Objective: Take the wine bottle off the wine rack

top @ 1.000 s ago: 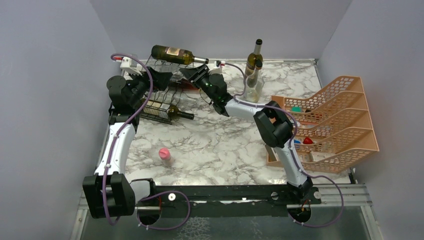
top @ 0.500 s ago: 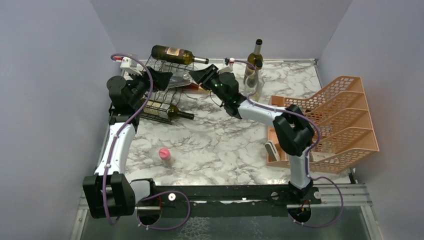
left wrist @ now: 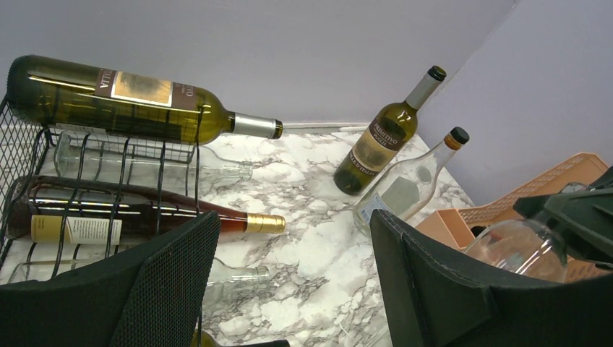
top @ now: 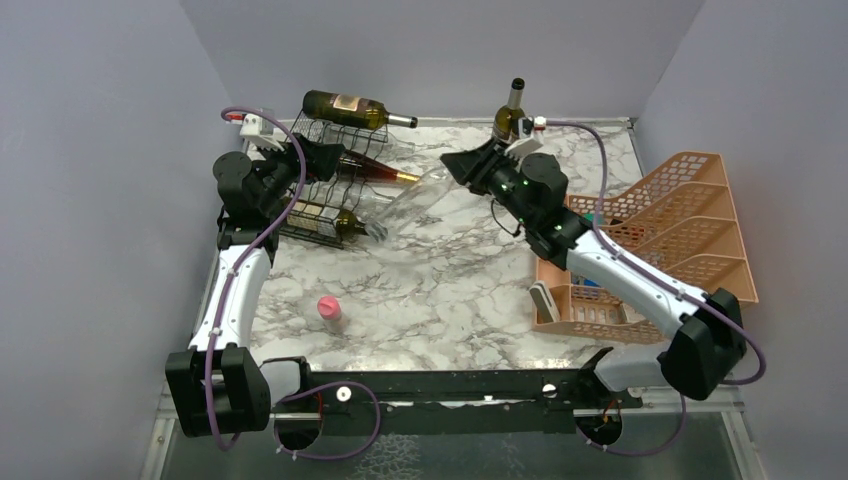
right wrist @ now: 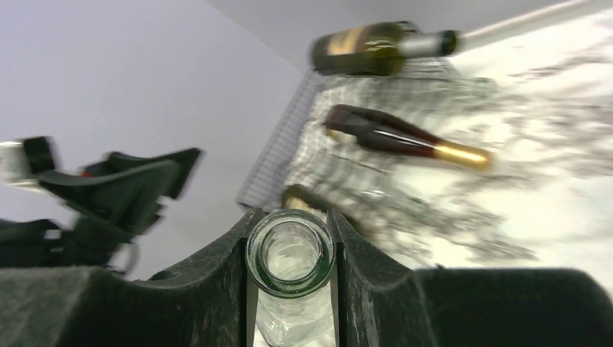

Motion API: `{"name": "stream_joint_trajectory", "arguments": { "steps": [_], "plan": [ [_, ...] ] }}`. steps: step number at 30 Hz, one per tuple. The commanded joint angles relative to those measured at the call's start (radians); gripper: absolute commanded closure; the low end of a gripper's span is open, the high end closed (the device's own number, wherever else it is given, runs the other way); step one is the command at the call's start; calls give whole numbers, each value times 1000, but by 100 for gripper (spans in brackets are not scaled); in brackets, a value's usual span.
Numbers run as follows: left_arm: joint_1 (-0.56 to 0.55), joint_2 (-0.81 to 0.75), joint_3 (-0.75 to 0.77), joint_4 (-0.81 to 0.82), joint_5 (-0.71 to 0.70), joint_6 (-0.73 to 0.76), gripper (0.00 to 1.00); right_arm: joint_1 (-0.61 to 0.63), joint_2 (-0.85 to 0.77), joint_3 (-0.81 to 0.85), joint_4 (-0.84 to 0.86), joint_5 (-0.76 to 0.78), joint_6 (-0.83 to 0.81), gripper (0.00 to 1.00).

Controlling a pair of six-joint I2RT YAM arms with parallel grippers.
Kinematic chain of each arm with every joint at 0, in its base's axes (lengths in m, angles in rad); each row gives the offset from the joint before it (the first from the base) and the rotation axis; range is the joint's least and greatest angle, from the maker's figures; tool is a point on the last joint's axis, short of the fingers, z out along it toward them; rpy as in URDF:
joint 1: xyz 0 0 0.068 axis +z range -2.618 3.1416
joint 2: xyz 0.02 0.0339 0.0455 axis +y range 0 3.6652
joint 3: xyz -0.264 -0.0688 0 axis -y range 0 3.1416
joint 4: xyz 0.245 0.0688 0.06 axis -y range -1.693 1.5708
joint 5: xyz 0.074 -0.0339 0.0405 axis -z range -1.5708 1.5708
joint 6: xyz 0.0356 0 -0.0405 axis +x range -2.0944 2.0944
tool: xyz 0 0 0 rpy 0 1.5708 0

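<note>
My right gripper [right wrist: 289, 233] is shut on the neck of a clear glass wine bottle [right wrist: 290, 254], whose open mouth faces the right wrist camera. In the top view that bottle [top: 408, 196] is a blur in the air just right of the black wire wine rack [top: 322, 196], slanting down from my right gripper [top: 457, 168]. The rack holds a green bottle [top: 347, 107] on top, a dark red bottle with a gold cap [top: 372, 170] and lower ones. My left gripper [left wrist: 289, 289] stands open at the rack's left end with nothing between its fingers.
A green bottle [top: 510, 113] and a clear corked bottle [left wrist: 408, 181] stand at the back of the table. A peach tiered organizer [top: 690, 235] fills the right side. A small pink object [top: 328, 307] sits on the marble top near the left arm.
My right arm has swung right and back from the rack, drawing the clear bottle out with it. The left arm and the other bottles have not moved.
</note>
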Motion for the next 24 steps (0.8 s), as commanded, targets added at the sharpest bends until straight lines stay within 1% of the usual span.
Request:
{"name": "stream_joint_trajectory", "arguments": {
  "steps": [1, 4, 6, 11, 14, 20, 24],
  "plan": [
    [6, -2, -11, 27, -11, 9, 19, -45, -112, -93, -162, 77, -139, 99],
    [5, 2, -12, 27, -11, 8, 19, -62, -186, -142, -183, 127, -276, 99],
    [6, 7, -10, 27, -8, 3, 19, -70, -212, -140, -201, 185, -385, 99],
    [4, 10, -10, 30, -4, 1, 19, -71, -182, -86, -243, 329, -634, 99],
    [4, 10, -11, 30, -4, 1, 19, -75, -165, -102, -190, 392, -731, 99],
    [4, 13, -9, 30, -1, -1, 19, -134, -91, -102, -116, 384, -769, 99],
    [4, 16, -9, 30, 1, -1, 19, -190, -46, -88, -84, 342, -750, 99]
  ]
}}
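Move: The clear bottle already in the right fingers is being taken to the bare table spot just short of the corked bottle: about 4 cm ahead of this hand, 16 to the right and some 34 below. The corked bottle stands roughly 15 ahead and 16 right, the green bottle about 24 ahead and 16 right, both middles some 20 below. The gold-capped bottle lies around 13 ahead, 21 left, 19 below. From the left hand the spot is about 2 ahead, 42 right. The clear bottle, still pinched by its neck, is carried by the right hand about 15 cm to the right and nearly 10 cm down, easing a few centimetres forward only late on, towards the standing bottles. Meanwhile the wrist rolls its left side down and turns some 20 degrees clockwise, swinging the bottle's base from out on the left to beneath the hand; the fingers keep their grip. ##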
